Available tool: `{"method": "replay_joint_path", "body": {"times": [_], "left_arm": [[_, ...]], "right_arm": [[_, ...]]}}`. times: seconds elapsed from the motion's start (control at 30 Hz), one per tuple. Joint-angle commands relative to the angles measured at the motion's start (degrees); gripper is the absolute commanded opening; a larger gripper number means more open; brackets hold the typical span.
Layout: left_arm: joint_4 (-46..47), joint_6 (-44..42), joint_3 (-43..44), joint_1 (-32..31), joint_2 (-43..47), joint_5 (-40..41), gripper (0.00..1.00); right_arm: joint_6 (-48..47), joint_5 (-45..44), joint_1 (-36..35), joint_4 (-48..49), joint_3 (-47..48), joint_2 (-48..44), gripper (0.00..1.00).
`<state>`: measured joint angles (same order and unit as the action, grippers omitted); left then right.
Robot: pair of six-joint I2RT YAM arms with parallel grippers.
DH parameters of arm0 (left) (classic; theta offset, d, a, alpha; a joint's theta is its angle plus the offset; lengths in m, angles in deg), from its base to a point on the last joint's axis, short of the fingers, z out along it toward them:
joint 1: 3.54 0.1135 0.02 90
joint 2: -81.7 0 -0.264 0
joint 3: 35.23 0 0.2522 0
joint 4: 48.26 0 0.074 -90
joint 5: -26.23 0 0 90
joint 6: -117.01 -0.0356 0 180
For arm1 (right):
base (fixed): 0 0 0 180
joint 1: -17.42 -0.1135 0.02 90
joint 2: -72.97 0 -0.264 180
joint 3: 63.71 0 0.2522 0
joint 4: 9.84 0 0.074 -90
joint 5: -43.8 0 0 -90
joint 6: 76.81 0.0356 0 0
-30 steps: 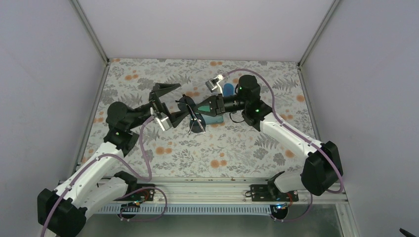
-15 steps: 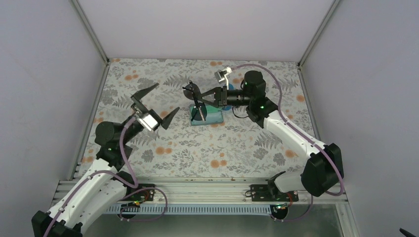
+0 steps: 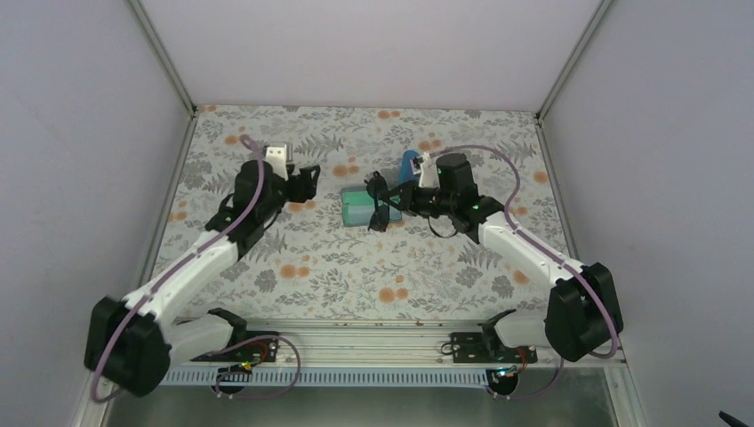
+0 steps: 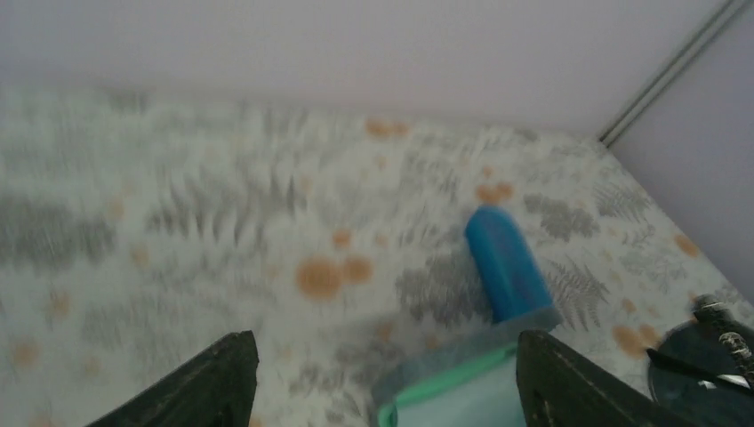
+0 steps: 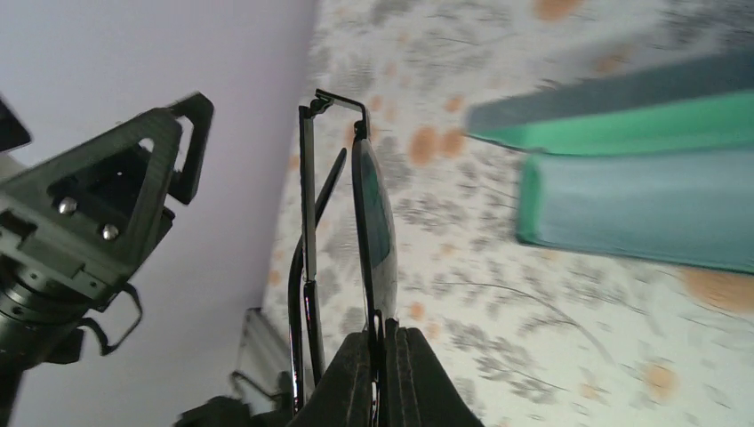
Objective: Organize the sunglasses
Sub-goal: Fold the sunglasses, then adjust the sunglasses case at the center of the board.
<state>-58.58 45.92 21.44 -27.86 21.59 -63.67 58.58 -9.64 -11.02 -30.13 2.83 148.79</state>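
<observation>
The black-framed sunglasses (image 3: 377, 201) (image 5: 372, 213) with dark lenses hang well above the middle of an open grey case with a green lining (image 3: 356, 207) (image 5: 636, 133). My right gripper (image 3: 397, 199) (image 5: 384, 333) is shut on the sunglasses' frame, with the temples folded out beside the lens. My left gripper (image 3: 303, 185) (image 4: 386, 338) stands open with nothing between its fingers, a short way left of the case and pointing at it. The left wrist view shows the case's corner (image 4: 449, 391) low between the fingers and a dark lens (image 4: 698, 369) at the far right.
A closed blue case (image 3: 409, 162) (image 4: 505, 265) lies behind the open one. The floral table cover (image 3: 356, 267) is bounded by grey walls at the back and sides. The left gripper's body (image 5: 98, 209) looms at the left of the right wrist view.
My left arm has swung away from the sunglasses and now reaches farther back on the left, its jaws a little narrower. My right gripper has carried the sunglasses down toward the open case.
</observation>
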Motion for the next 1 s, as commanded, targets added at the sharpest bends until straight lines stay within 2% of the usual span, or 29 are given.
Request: {"method": "replay_joint_path", "body": {"times": [0.0,0.07,0.13,0.2,0.27,0.33,0.53,0.83,0.97], "left_arm": [[-6.5,12.6,-0.2,3.5,-9.8,-8.1,0.63],[-4.5,14.3,-0.3,5.0,-15.4,-11.9,0.48],[-2.7,15.3,0.4,6.1,-20.7,-13.9,0.37],[-2.0,15.5,2.4,6.6,-25.8,-14.5,0.29],[-1.2,15.3,5.0,6.9,-31.2,-15.8,0.17],[-0.6,15.3,8.4,7.0,-37.3,-18.8,0.11],[1.5,15.9,12.6,7.0,-46.4,-23.7,0.08],[2.8,15.0,14.2,6.0,-52.9,-32.9,0.1],[1.9,13.7,14.6,4.5,-54.9,-34.4,0.11]], "right_arm": [[-3.8,-9.4,1.2,-4.1,-3.8,-2.5,0.04],[-4.2,-10.5,1.6,-4.4,-5.1,-2.8,0.04],[-4.5,-11.1,1.9,-4.6,-5.9,-2.9,0.04],[-4.7,-11.7,2.1,-4.6,-6.4,-3.0,0.04],[-4.8,-12.3,2.2,-4.7,-6.7,-3.1,0.04],[-4.9,-13.0,2.3,-4.9,-6.8,-3.4,0.04],[-5.0,-15.6,2.8,-6.3,-6.9,-4.5,0.04],[-4.7,-16.6,3.0,-6.9,-7.6,-4.7,0.04],[-3.9,-17.9,3.0,-7.9,-7.4,-4.0,0.04]]}}
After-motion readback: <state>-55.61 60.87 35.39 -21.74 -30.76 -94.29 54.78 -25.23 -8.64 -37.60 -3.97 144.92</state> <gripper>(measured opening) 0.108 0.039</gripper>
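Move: The left hand, high and nearly empty-wide, has the grey-green fabric case some 15 cm to its right, 4 cm farther out and about 25 cm below; the blue case lies roughly 9 cm farther out than the fabric case and 10 cm to the right of it. The sunglasses in the right fingers hang about 15 cm right of the left hand, 5 cm back and 4 cm below. From the right hand the fabric case is about 9 cm ahead, level sideways, and 21 cm below. The empty left hand plunges about 25 cm beside the fabric case, edging forward some 6 cm and tipping its fingers down about 45 degrees while they close almost shut, then slides right along the table by roughly 7 cm in the later half, turning a little clockwise, up to the case's left end. The right hand keeps its pinch on the folded sunglasses, lowers them about 6 cm and shifts them 6 cm to the right, towards the case's right end, dipping its fingertips and swinging slightly clockwise. ##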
